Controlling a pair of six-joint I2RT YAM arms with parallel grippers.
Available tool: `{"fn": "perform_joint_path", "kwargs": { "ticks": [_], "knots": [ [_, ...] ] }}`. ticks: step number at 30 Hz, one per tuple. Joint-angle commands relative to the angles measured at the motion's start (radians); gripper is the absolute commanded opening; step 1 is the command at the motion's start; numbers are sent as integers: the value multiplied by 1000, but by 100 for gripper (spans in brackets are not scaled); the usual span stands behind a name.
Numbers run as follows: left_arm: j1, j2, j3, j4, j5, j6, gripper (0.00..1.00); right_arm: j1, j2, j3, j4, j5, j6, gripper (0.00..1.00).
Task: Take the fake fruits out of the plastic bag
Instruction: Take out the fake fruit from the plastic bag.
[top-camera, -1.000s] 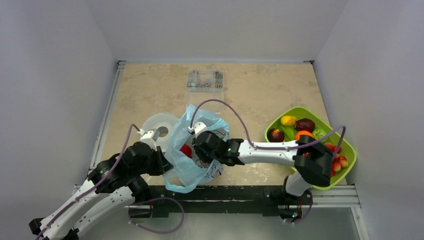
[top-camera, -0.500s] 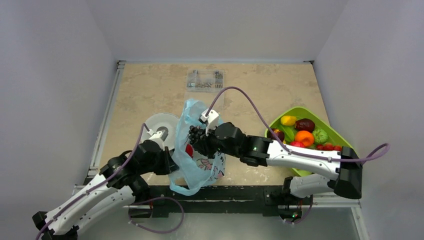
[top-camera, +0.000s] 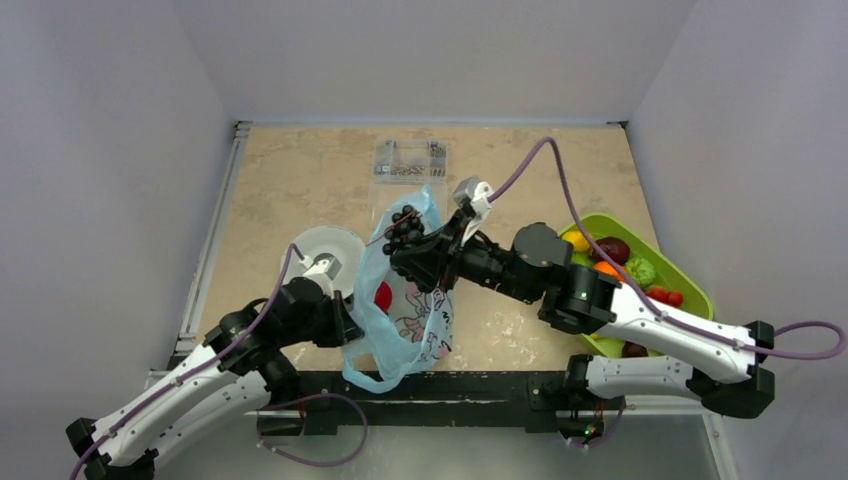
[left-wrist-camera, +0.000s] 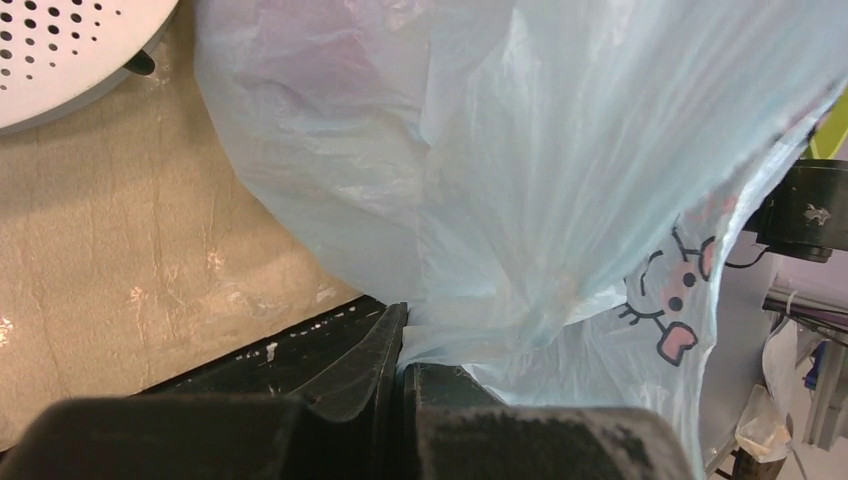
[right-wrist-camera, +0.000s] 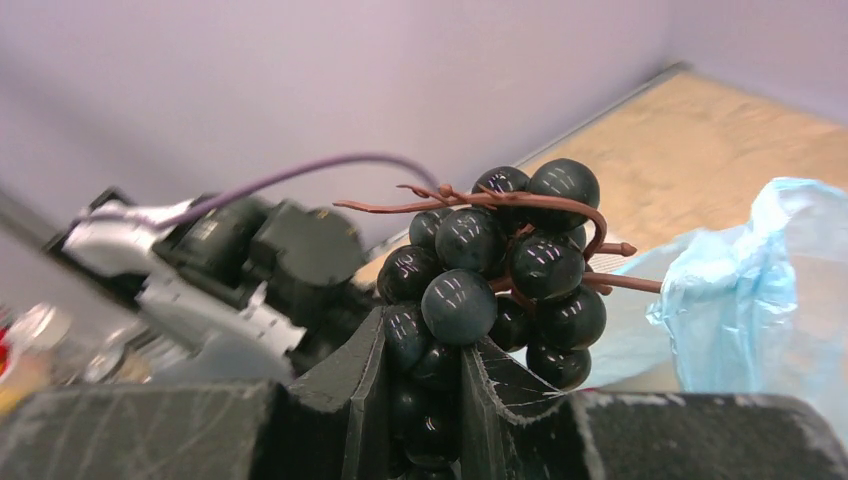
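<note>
The light-blue plastic bag (top-camera: 400, 310) with a pink cartoon print stands near the table's front edge. My left gripper (top-camera: 342, 322) is shut on its left edge; the wrist view shows the film pinched between the jaws (left-wrist-camera: 405, 345). A red fruit (top-camera: 383, 296) shows inside the bag's mouth. My right gripper (top-camera: 415, 243) is shut on a bunch of dark purple grapes (top-camera: 403, 228), lifted above the bag's top. The grapes (right-wrist-camera: 500, 270) with a brown stem fill the right wrist view between the jaws.
A lime-green tray (top-camera: 690, 290) at the right holds several fruits. A white round disc (top-camera: 320, 250) lies left of the bag. A clear plastic box (top-camera: 409, 160) sits at the back centre.
My right gripper has risen out of the bag with the grapes. The left gripper has kept its hold on the bag.
</note>
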Motion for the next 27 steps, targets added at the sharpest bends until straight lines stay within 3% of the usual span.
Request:
{"fn": "perform_joint_path", "kwargs": {
  "ticks": [1,6,8,10,13,18,20,23,27],
  "knots": [
    [-3,-17,0,27,5,-11,0,-30,-86,43,-87,234,-78,0],
    [-3,-18,7,17,-3,-10,0,-69,-235,-22,-58,274,-106,0],
    [-3,-14,10,18,-6,-8,0,-85,-240,-8,-120,379,-105,0],
    [-3,-9,16,20,-12,-7,0,-116,-237,-2,-171,382,-107,0],
    [-3,4,30,21,-13,-1,0,-177,-248,-21,-145,142,-100,0],
    [-3,20,46,33,-12,3,0,-191,-99,45,-133,-443,-93,0],
    [-3,29,48,39,-9,3,0,-191,-5,71,-74,-697,-41,0],
    [-3,42,56,44,-9,6,0,-168,124,82,106,-956,117,0],
    [-3,53,52,55,-9,5,0,-145,155,88,296,-985,225,0]
  ]
}}
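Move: The black grapes are already in the right hand, high above the open bag. The green bowl they belong in is about 45 cm to that hand's right, 7 cm farther out and 36 cm below. The bag's middle is some 28 cm below, 2 cm ahead and 2 cm left. From the left hand, pinching the bag's edge, the bowl is about 60 cm right, 9 cm ahead, 8 cm below. The grapes stay pinched as the right hand whips them about 12 cm right towards the bowl, a little forward and up, turning clockwise. It then sharply reverses, sweeping left roughly 15 cm, back and down over the bag towards the left hand, the wrist swinging counter-clockwise some 55 degrees. The shut left fingers hold the bag's edge in place. ##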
